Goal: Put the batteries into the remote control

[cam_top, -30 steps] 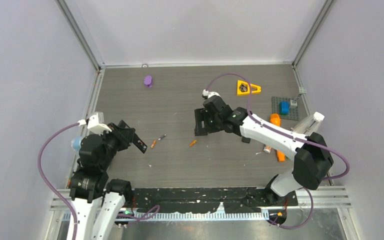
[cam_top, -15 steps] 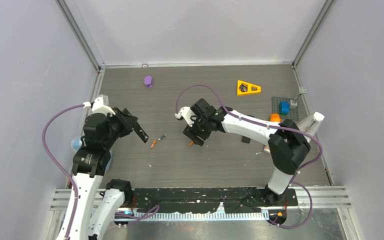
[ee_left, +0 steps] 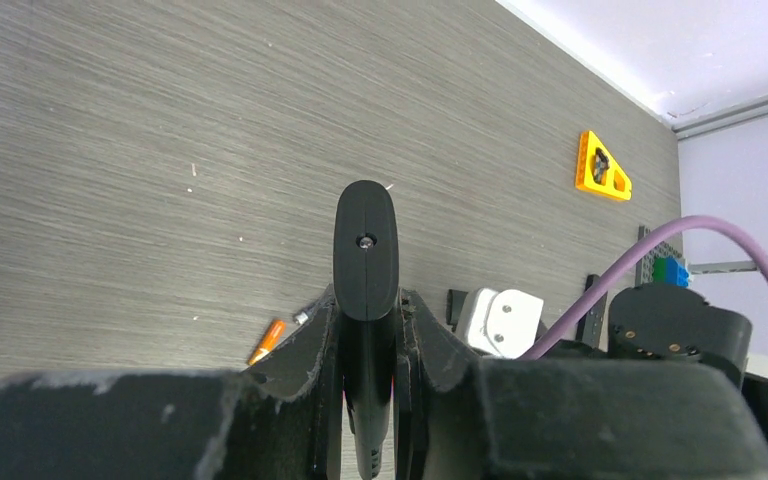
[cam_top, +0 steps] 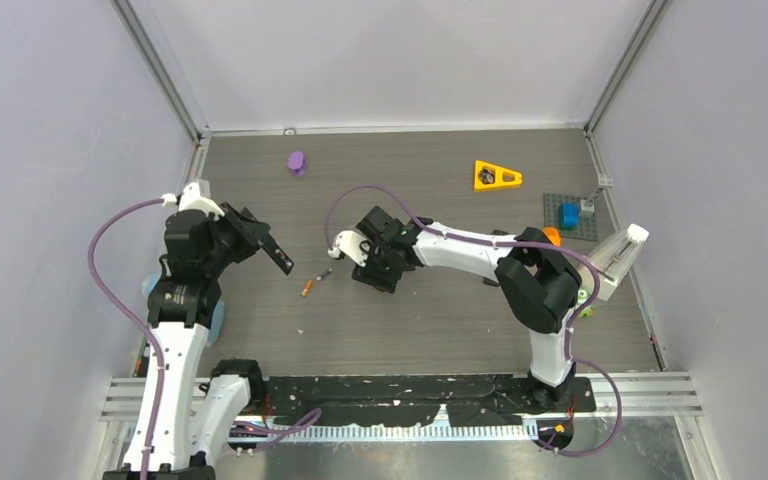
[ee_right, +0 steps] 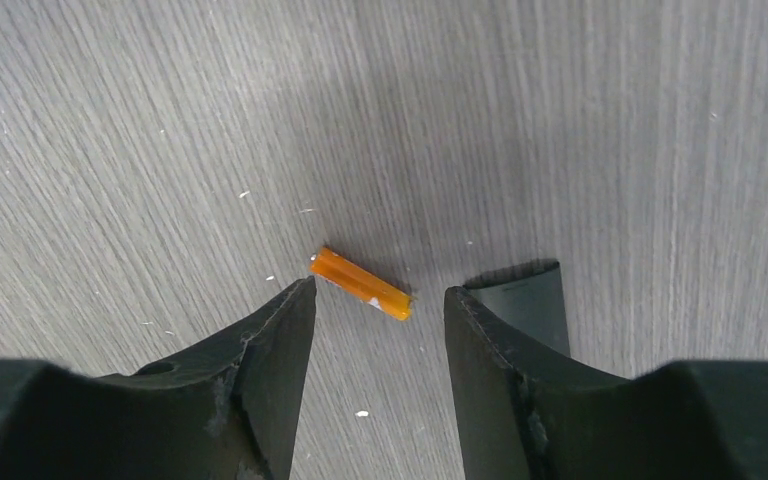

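Observation:
My left gripper (cam_top: 272, 255) is shut on a black remote (cam_top: 280, 262) and holds it above the table; in the left wrist view the remote (ee_left: 365, 245) stands on edge between the fingers (ee_left: 312, 345). An orange battery (cam_top: 306, 289) and a dark grey one (cam_top: 324, 274) lie just right of it, and the orange one also shows in the left wrist view (ee_left: 267, 341). My right gripper (cam_top: 373, 272) is open and low over the table. Its wrist view shows another orange battery (ee_right: 360, 284) lying just beyond the fingertips, with the gripper (ee_right: 380, 295) empty.
A dark flat piece (ee_right: 522, 298) lies beside my right finger. A purple object (cam_top: 296, 161) sits at the back left, a yellow wedge (cam_top: 497, 176) at the back right. A grey plate with a blue block (cam_top: 568, 215) and an orange stick end (cam_top: 550, 236) sit far right.
My right arm has lowered and turned its gripper and now sits low over the orange battery. My left arm has shifted slightly away from me, still holding the remote.

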Tool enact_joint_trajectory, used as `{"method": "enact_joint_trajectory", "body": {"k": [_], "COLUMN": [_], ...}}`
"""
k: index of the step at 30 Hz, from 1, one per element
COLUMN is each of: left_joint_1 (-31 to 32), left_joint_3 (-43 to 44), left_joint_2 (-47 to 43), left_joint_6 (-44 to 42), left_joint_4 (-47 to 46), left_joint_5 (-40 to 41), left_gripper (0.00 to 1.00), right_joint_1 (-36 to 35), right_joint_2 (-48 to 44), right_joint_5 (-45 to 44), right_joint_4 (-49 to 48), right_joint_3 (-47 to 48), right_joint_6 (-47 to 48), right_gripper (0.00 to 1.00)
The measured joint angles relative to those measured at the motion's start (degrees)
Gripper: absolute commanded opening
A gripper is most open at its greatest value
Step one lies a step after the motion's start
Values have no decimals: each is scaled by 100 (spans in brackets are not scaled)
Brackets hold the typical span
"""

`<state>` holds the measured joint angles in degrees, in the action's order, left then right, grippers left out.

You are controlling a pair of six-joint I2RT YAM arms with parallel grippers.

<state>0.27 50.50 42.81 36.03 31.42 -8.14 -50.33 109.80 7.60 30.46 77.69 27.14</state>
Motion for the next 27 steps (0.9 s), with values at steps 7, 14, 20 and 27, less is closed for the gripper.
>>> {"method": "enact_joint_trajectory", "body": {"k": [7,14,20,27], "left_joint_1": [-144,-149,-149,-153], "left_joint_3": [98,111,111,111], "left_joint_2": [70,107,118,116], "left_joint_6": [-2,-2,0,0], "left_joint_4": [-122,-164,-166,-168], "left_joint_5": [-52,-72,-94,-96], "left_gripper": [0,0,0,0], "right_joint_1": [-42,-46,-52,-111], "right_joint_2": [50,125,160,160], "right_joint_5": [87,107,76,-85], "right_joint_4": [-4,-4,-68,-225], "right_joint_3": [-31,-63,-166,-229], "right_joint_6": [168,264,271,168], "right_gripper": [54,49,35,11]}}
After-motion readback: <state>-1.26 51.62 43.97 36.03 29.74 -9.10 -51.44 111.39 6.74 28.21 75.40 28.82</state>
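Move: Just under the right hand, some 2 cm down and about 1 cm back, the orange battery lies slantwise on the table, between half-open fingers. The black cover lies about 6 cm farther out than this battery and 3 cm to its right; a second orange battery is roughly 19 cm to the hand's left and 1 cm back, and a grey battery 15 cm left, 3 cm ahead. From the left hand, which holds the remote, the battery is around 23 cm right, 1 cm back and 24 cm down. Sinking about 2 cm onto the orange battery, with a slight drift back, the right hand keeps its wrist nearly still and its fingers pointing down with a lean to the left. The fingers begin shutting slowly, then faster as the descent ends, and pinch the battery near its front-right end between the tips. ##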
